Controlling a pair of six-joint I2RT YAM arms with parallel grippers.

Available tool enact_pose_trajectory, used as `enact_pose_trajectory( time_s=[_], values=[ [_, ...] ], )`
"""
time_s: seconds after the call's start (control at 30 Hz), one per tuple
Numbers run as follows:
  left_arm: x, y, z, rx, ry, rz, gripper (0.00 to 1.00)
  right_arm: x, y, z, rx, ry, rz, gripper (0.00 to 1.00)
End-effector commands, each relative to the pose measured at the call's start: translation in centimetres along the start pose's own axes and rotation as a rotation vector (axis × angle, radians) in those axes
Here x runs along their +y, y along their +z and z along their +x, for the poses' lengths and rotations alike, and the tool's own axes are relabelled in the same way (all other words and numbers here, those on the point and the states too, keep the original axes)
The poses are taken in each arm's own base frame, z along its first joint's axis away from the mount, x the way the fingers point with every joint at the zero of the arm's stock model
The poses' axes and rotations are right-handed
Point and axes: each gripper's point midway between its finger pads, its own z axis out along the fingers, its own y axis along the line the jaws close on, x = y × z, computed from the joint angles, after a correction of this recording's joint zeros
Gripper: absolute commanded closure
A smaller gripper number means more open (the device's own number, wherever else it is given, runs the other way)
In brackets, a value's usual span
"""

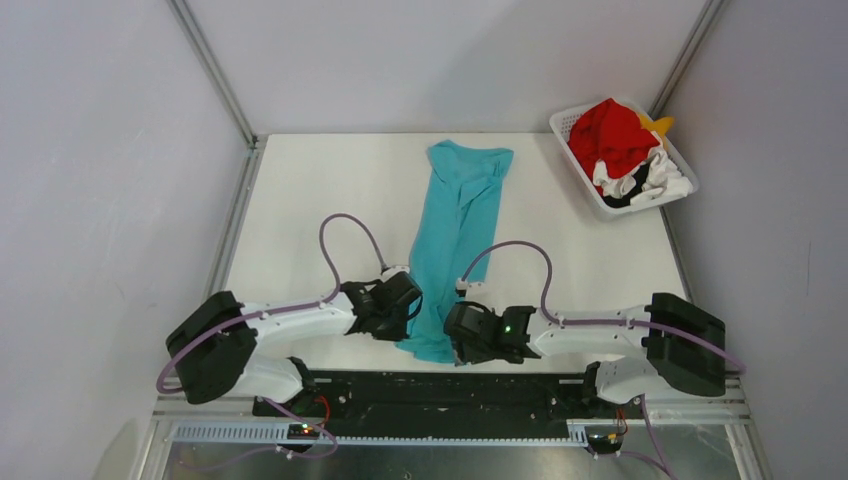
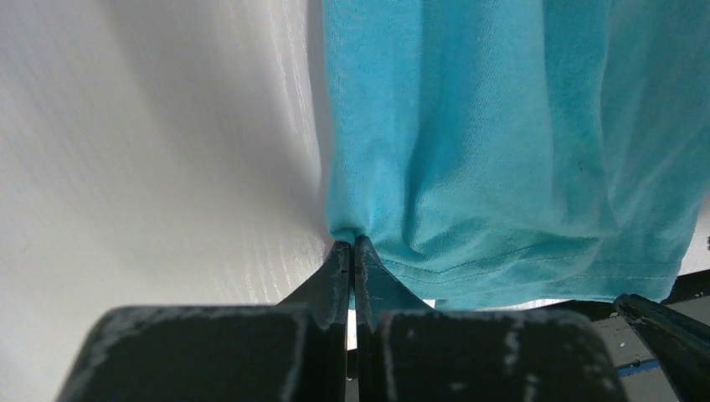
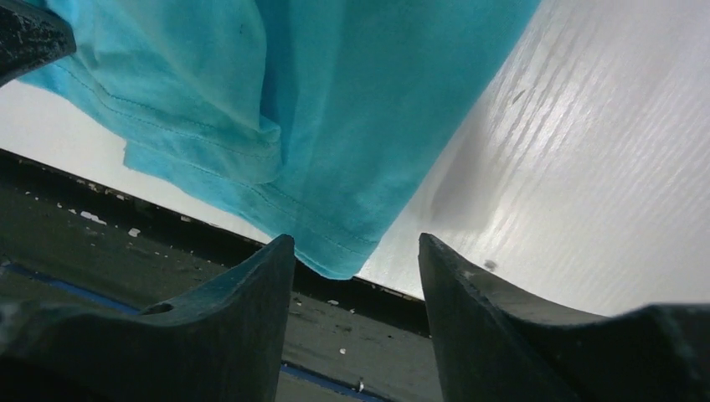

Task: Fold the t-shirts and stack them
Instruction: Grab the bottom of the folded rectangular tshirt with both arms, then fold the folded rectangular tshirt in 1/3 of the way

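A teal t-shirt (image 1: 458, 225) lies as a long narrow strip down the middle of the white table (image 1: 320, 190), its hem close to the near edge. My left gripper (image 2: 352, 244) is shut on the left edge of the teal t-shirt (image 2: 469, 126) just above the hem. My right gripper (image 3: 356, 243) stands open, and the hem's right corner of the teal t-shirt (image 3: 335, 117) sits between its fingertips. Both grippers flank the shirt's near end in the top view: the left gripper (image 1: 405, 300) and the right gripper (image 1: 458, 335).
A white perforated basket (image 1: 585, 195) at the back right corner holds red (image 1: 612, 135), yellow-orange (image 1: 660, 125) and white-with-black (image 1: 650, 180) t-shirts. A dark rail (image 3: 100, 243) runs below the table's near edge. Grey walls close in the table on three sides.
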Motion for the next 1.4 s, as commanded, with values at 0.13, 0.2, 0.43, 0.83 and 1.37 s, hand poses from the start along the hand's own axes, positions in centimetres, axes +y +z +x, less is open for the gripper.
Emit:
enact_pose_trajectory(
  time_s=[0.13, 0.2, 0.43, 0.83, 1.37],
  values=[
    [2.5, 0.5, 2.9, 0.066, 0.008, -0.048, 1.00, 0.0, 1.4, 1.8, 0.013, 0.084, -0.004, 0.66],
    [2.7, 0.3, 3.1, 0.060, 0.001, -0.043, 1.00, -0.6, 1.6, 2.8, 0.035, 0.091, 0.015, 0.85],
    [3.9, -0.4, 5.1, 0.081, -0.033, -0.009, 1.00, 0.4, 0.3, 6.1, 0.065, 0.032, -0.063, 1.00],
    [-1.2, -5.6, 2.5, -0.017, -0.019, 0.295, 1.00, 2.3, -3.9, 2.8, -0.069, 0.041, -0.219, 1.00],
    [-5.0, -8.5, -18.1, -0.388, -0.114, 0.140, 1.00, -4.4, -6.5, -14.8, -0.356, 0.209, -0.185, 1.00]
  ],
)
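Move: The left hand already pinches the t-shirt's left hem corner; the shirt's collar end lies roughly 44 cm ahead of it and 14 cm to its right, about table-low. The right hand hovers open over the free right hem corner, about 2 cm below and 1 cm back. From the right hand, the held left corner is some 11 cm left and 4 cm ahead, and the table's near edge runs about 4 cm back. The right fingers sink nearly 2 cm and pinch the right hem corner while the left keep theirs shut on the other. Both hands drag the hem back some 4–5 cm towards the near table edge, then turn round and carry it up and forward, about 12 cm each way, the left rising more than the right; the wrists tilt some 15–20 degrees so the fingertips lean inward. ##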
